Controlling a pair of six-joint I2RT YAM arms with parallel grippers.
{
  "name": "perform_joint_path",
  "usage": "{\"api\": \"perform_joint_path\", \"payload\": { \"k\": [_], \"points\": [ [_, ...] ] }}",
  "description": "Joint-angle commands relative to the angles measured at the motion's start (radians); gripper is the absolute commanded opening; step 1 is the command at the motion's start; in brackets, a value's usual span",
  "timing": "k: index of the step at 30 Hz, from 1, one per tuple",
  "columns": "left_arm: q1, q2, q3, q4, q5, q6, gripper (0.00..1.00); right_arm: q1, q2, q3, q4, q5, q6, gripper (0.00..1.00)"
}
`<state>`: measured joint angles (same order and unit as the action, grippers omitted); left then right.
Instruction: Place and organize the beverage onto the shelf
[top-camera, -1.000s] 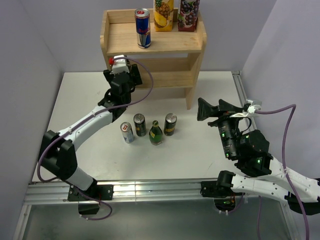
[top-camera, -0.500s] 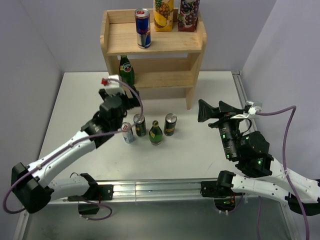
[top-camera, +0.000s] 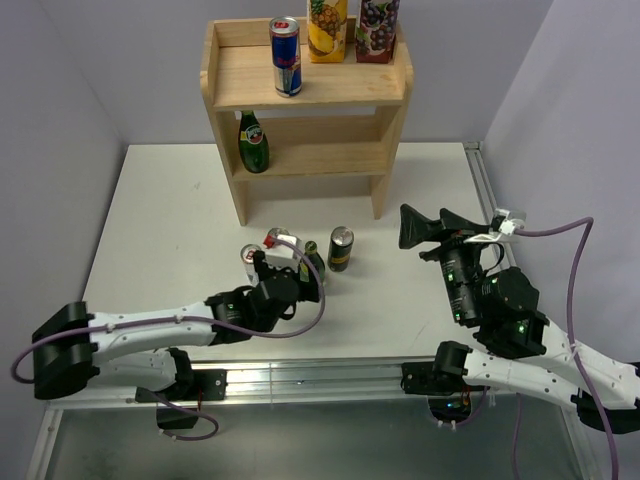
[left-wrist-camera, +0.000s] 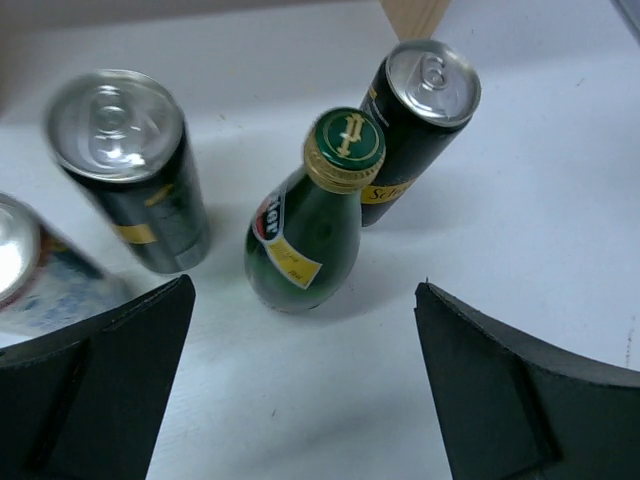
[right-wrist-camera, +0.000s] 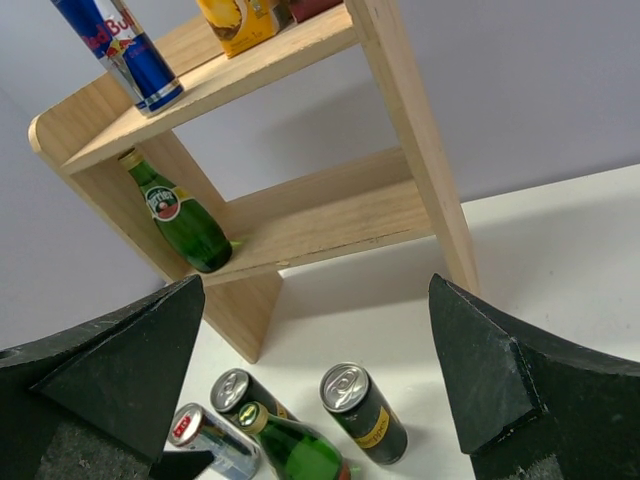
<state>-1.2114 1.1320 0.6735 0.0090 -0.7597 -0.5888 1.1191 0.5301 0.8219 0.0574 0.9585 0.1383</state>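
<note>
The wooden shelf (top-camera: 310, 90) stands at the back. Its top board holds a Red Bull can (top-camera: 286, 57) and two juice cartons (top-camera: 327, 28). A green bottle (top-camera: 252, 143) stands at the left of the lower tier. On the table in front stand another green bottle (left-wrist-camera: 310, 225), two black cans (left-wrist-camera: 415, 115) (left-wrist-camera: 135, 165) and a silver can (left-wrist-camera: 25, 270). My left gripper (left-wrist-camera: 305, 290) is open just short of the table's green bottle, holding nothing. My right gripper (top-camera: 425, 222) hovers open and empty at the right, facing the shelf.
Purple-grey walls close in the table on the left, back and right. A metal rail (top-camera: 480, 190) runs along the table's right edge. The shelf's right leg (top-camera: 380, 200) stands close to the right-hand black can (top-camera: 341, 249).
My left arm has drawn back from the shelf's lower tier, leaving a green bottle there, and swung down in front of the drinks on the table. The right arm has barely moved.
</note>
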Motion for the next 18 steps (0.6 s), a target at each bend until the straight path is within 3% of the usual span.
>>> {"api": "perform_joint_path", "payload": {
  "k": [1, 6, 18],
  "points": [
    [-0.004, 0.116, -0.020, 0.201, -0.006, -0.019, 0.99, -0.004, -0.024, -0.013, -0.010, 0.028, 0.024, 1.00],
    [-0.002, 0.294, -0.011, 0.350, 0.008, 0.003, 0.99, -0.005, -0.041, -0.015, -0.031, 0.043, 0.020, 1.00],
    [0.015, 0.468, -0.026, 0.528, -0.046, 0.015, 0.98, -0.007, -0.064, -0.041, -0.033, 0.059, 0.003, 1.00]
  ]
}}
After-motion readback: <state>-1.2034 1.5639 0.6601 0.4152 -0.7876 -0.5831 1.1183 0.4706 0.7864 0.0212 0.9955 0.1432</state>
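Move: The left hand is open and empty; the green bottle still on the table stands about 7 cm ahead of it and 4 cm to its right, its middle some 7 cm lower. Beyond the bottle on the right is the right black can, about 12 cm ahead and 11 cm right of the hand; the left black can is about 11 cm ahead and 4 cm left, the silver can 8 cm ahead and 10 cm left. From the right hand the bottle lies about 8 cm ahead, 22 cm left and 30 cm below. The left hand sinks about 8 cm, quickly at first and then easing off, while it shifts some 5 cm to the right and creeps a little forward, towards the green bottle from its near side. The fingers stay wide open, still pointing forward, right and slightly down with hardly any turn of the wrist, and come to face the lower body of the bottle, which shows in the gap between the tips, close to the left one; no touch can be made out. ##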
